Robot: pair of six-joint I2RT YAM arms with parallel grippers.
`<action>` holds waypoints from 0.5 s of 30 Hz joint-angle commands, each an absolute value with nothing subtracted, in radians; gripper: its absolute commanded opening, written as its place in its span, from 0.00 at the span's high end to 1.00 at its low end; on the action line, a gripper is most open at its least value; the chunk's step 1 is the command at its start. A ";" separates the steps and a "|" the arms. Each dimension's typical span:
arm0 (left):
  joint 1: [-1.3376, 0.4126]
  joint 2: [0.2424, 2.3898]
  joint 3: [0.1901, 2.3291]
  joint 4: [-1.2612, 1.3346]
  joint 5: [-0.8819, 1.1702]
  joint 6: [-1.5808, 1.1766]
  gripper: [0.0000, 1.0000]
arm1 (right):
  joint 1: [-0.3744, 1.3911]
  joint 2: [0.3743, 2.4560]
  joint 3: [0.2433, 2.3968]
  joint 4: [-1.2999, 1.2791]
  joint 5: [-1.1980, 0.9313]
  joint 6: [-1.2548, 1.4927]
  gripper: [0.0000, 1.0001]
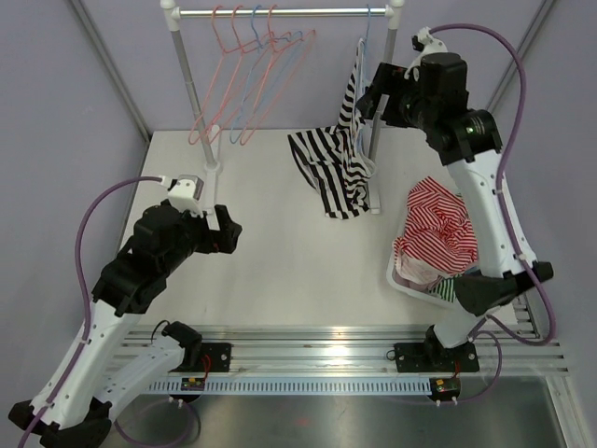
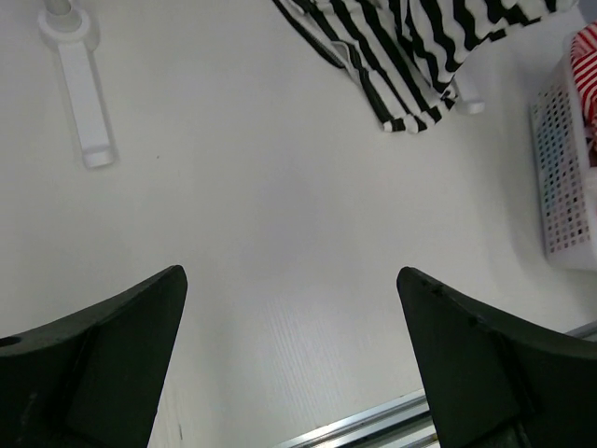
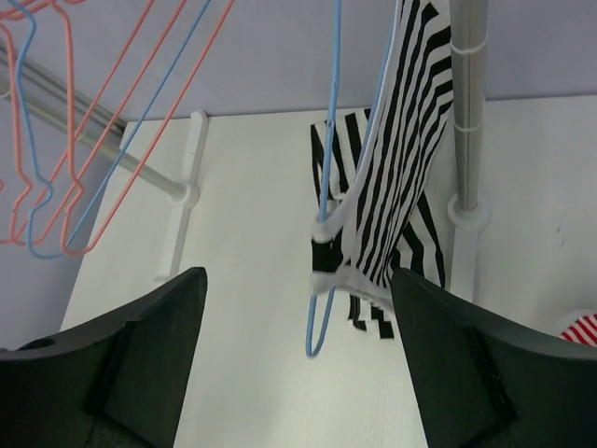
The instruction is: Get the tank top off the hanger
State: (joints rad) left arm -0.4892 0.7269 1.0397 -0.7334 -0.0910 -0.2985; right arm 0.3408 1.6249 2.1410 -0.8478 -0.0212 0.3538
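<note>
A black-and-white striped tank top (image 1: 331, 173) hangs from a blue hanger (image 1: 366, 42) at the right end of the rail, and its lower part trails onto the white table. In the right wrist view the tank top (image 3: 410, 140) is bunched on one side of the hanger (image 3: 311, 353), whose bare lower loop pokes out below a white strap. My right gripper (image 1: 368, 98) is raised beside the garment and open (image 3: 297, 273), holding nothing. My left gripper (image 1: 229, 233) hovers high over the table's left-middle, open and empty (image 2: 290, 270), with the tank top's hem (image 2: 401, 47) far ahead.
Several empty pink and blue hangers (image 1: 242, 84) hang at the rail's left. The rack's right post (image 3: 466, 112) stands just to the right of the garment, and a rack foot (image 2: 79, 93) lies on the table. A white basket (image 1: 401, 271) of red-striped clothes sits at the right.
</note>
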 commanded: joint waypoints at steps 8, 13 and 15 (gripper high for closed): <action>-0.489 0.729 0.959 -0.655 -0.104 -0.221 0.01 | 0.388 1.992 2.597 -0.976 0.239 0.151 0.25; -0.489 0.733 0.946 -0.655 -0.091 -0.222 0.01 | 0.388 2.054 2.628 -0.924 0.256 0.118 0.53; -0.489 0.730 0.942 -0.653 -0.083 -0.222 0.01 | 0.388 2.074 2.655 -0.919 0.256 0.107 0.59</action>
State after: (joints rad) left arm -0.4892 0.7368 0.9474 -0.7082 -0.0994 -0.2394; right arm 0.3862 2.0586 2.5851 -0.9497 0.2214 0.1562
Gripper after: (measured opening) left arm 0.988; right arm 0.441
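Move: The blue hanger holding the black-and-white tank top hangs some 11 cm ahead of the right hand, about 1 cm to its left and 4 cm lower. The rack's right post stands roughly 5 cm to the right of that hanger and 2 cm farther out, and the empty pink hangers hang about 24 cm to its left, level with it. From the left hand, the same hanger is around 30 cm ahead, 30 cm to the right and 10 cm higher. Drive the right gripper about 10 cm forward, sinking some 5 cm, until the blue hanger's lower part comes in between the fingers. Meanwhile roll the wrist about 15 degrees, left side down, and close the fingers from nearly wide open to a bit under half. Lower the open left gripper roughly 4 cm over the table. ##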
